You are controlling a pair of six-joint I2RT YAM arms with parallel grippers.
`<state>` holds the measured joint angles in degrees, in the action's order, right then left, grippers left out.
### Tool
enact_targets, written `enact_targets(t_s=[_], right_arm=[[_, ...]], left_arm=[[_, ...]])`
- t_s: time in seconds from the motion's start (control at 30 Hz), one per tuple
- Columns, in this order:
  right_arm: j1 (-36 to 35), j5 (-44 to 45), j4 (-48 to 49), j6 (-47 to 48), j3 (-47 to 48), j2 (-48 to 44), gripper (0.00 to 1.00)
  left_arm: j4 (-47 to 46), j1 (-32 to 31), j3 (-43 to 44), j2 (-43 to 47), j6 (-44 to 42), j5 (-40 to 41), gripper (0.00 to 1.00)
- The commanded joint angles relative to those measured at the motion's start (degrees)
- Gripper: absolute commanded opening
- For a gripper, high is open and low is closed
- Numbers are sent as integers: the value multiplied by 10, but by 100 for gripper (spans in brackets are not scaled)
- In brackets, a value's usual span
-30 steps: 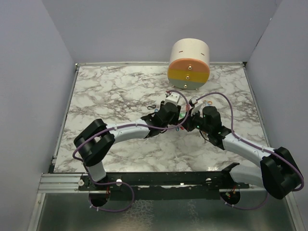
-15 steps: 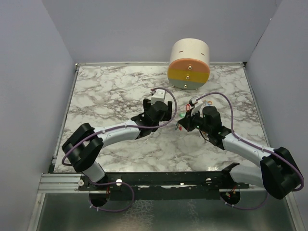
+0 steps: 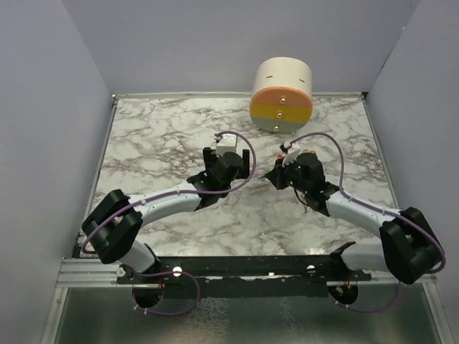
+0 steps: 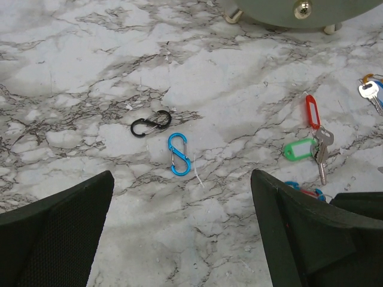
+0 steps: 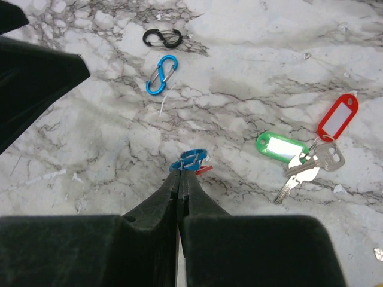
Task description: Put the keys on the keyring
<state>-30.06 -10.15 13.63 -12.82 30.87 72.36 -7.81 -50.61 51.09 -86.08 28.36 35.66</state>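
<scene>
Two silver keys [image 5: 308, 164] lie on the marble, joined to a green tag [image 5: 280, 146] and a red tag [image 5: 338, 116]; the left wrist view shows these keys [image 4: 321, 152] at the right. Another key [image 4: 370, 89] with a silver head lies at that view's right edge. My right gripper [image 5: 179, 173] is shut on a small blue ring [image 5: 190, 160] with a red piece beside it; I cannot tell if this is the keyring. My left gripper [image 4: 182, 179] is open and holds nothing, just left of the right gripper [image 3: 276, 174].
A black S-clip [image 4: 151, 124] and a blue S-clip [image 4: 179, 154] lie on the marble ahead of the left gripper [image 3: 228, 163]. A round cream container [image 3: 282, 97] with an orange, yellow and grey face stands at the back.
The left gripper has opened wide and drawn away to the left from the right gripper. The right gripper stays shut and has shifted slightly left.
</scene>
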Motion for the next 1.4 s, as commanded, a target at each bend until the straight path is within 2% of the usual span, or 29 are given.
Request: enact_targets(t_s=[0.0,0.27,0.6,0.67,0.77,0.9,1.07,1.37], right_arm=[[-4,52,48,-24,40,45,1],[-4,71,96,-22,141,190,1],[-3,119,96,-8,264,328,1],[-3,135,92,-9,278,339,6],[-2,158,93,-13,283,341,32],[0,182,91,-16,271,326,46],[1,219,67,-35,230,282,48],[1,304,-75,-113,187,219,48]], left_arm=[[-4,3,-10,29,-1,15,99],[-6,9,-20,38,-7,7,99],[-15,19,-33,50,-7,-7,99],[-15,20,-32,47,-8,-11,99],[-15,22,-29,42,-8,-13,99],[-14,23,-28,38,-8,-14,99],[-11,24,-31,36,-5,-12,99],[-7,29,-29,27,-2,-12,99]])
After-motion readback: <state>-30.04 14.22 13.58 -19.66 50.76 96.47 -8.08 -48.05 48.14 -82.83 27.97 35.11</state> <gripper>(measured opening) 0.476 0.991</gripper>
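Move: My right hand still pinches the blue keyring with the red-tagged key. The bare spot it is going to lies about 14 cm ahead, 5 cm left and some 8 cm below. At that same table level, the loose blue carabiner is some 8 cm ahead and 12 cm left of the hand, the black one 12 ahead and 15 left, and the green tag 5 ahead and 4 right. From my left hand, the spot is about 9 cm ahead, 7 right and 12 below. I reach my right hand forward about 14 cm, drifting left and sinking a little, and carry the keyring past the green tag to the bare marble beyond. There I open the fingers halfway, let go, and back off to the right and slightly towards myself, turning clockwise, some 25 degrees in all. My empty left hand, still wide open, edges 2 cm left, clear of it. ##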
